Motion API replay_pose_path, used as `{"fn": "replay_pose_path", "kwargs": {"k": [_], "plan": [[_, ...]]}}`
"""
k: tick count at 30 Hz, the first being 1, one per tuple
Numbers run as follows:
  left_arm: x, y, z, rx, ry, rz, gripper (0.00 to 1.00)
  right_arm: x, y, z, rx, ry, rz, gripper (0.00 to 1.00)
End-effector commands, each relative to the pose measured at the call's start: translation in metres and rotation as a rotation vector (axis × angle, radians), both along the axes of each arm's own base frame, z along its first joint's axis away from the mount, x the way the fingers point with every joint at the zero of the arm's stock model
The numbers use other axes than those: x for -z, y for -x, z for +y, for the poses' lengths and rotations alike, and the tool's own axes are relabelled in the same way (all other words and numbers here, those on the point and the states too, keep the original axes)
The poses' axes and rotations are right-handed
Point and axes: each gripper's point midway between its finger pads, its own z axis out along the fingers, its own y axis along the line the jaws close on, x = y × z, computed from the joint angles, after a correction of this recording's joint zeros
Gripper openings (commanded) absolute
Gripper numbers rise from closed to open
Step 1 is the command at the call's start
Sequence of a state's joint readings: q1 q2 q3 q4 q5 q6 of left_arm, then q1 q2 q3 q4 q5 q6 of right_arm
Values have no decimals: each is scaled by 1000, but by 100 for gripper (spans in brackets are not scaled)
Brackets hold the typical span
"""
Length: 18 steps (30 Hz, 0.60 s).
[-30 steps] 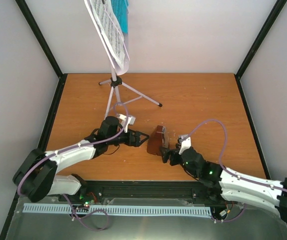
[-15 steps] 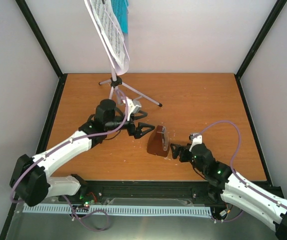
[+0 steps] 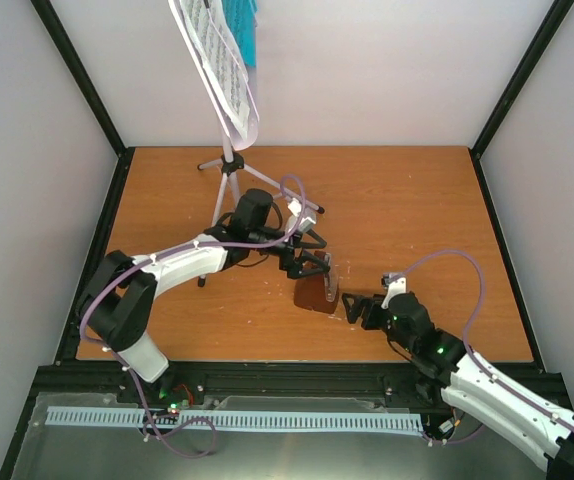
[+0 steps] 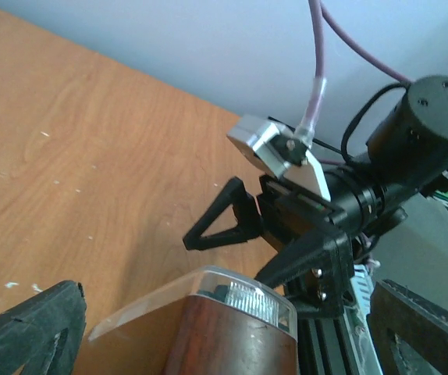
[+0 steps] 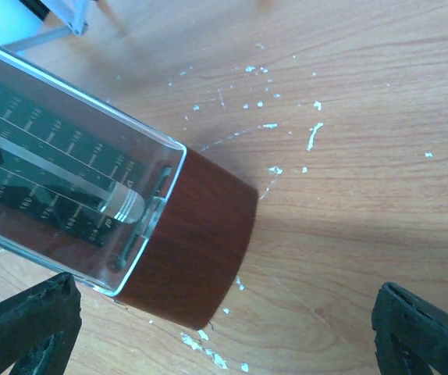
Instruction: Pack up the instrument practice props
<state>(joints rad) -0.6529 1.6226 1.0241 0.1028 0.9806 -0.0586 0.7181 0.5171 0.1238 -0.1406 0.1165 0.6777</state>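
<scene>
The small brown metronome (image 3: 316, 286) with its clear cover rests on the table near the front middle. My left gripper (image 3: 307, 262) is open just behind it, with its jaws on either side of the metronome's far end (image 4: 232, 324). My right gripper (image 3: 357, 307) is open and empty just right of the metronome, not touching it. In the right wrist view the metronome (image 5: 99, 195) fills the upper left. The silver-white music stand (image 3: 229, 170) stands at the back left and holds white sheet music (image 3: 219, 65) and a teal booklet (image 3: 244, 30).
The stand's tripod legs (image 3: 282, 190) spread across the back left of the table, close to my left arm. Small white flecks (image 5: 271, 125) lie on the wood beside the metronome. Black frame posts and white walls close in the table.
My left gripper has swung from the metronome's left side round to its far side. My right gripper has backed off to the right. The metronome shifted slightly.
</scene>
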Motion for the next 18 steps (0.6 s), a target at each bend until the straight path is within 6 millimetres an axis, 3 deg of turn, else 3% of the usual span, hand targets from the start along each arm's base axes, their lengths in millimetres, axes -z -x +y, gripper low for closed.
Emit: {"fn": "replay_pose_path", "kwargs": {"k": [1,7,10,14,18], "plan": [[-12,15,-7,114,50,-51,98,4,2,-6,24,-22,3,100],[6,31,2,128,25,-21,89,5,3,-8,31,-26,4,100],[14,32,4,81,-8,-52,88,9,3,-9,40,-25,12,100],[24,34,5,22,-53,-77,78,6,2,-9,42,-29,8,100],[31,39,5,-73,-100,-138,77,7,2,-9,41,-23,13,100]]}}
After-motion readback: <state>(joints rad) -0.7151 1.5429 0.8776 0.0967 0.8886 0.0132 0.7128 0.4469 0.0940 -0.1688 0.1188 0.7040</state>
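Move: The metronome stands upright, its clear face turned to my right, just under my left hand: its middle is some 10 cm below and about 1 cm nearer my base, level sideways. The right foot of the music stand is about 17 cm ahead of that hand; its left foot is some 24 cm to the left and 1 cm ahead, both on the table. From my empty right hand the metronome's middle lies 7 cm left, 4 cm ahead and 2 cm up. I draw my left hand back towards my base and sink it, about 3.5 cm each way, keeping the fingers aimed to my right so they come down around the metronome's narrow top. On the way I close them by roughly a quarter, the forward finger coming to bear on its far side and taking it along. ##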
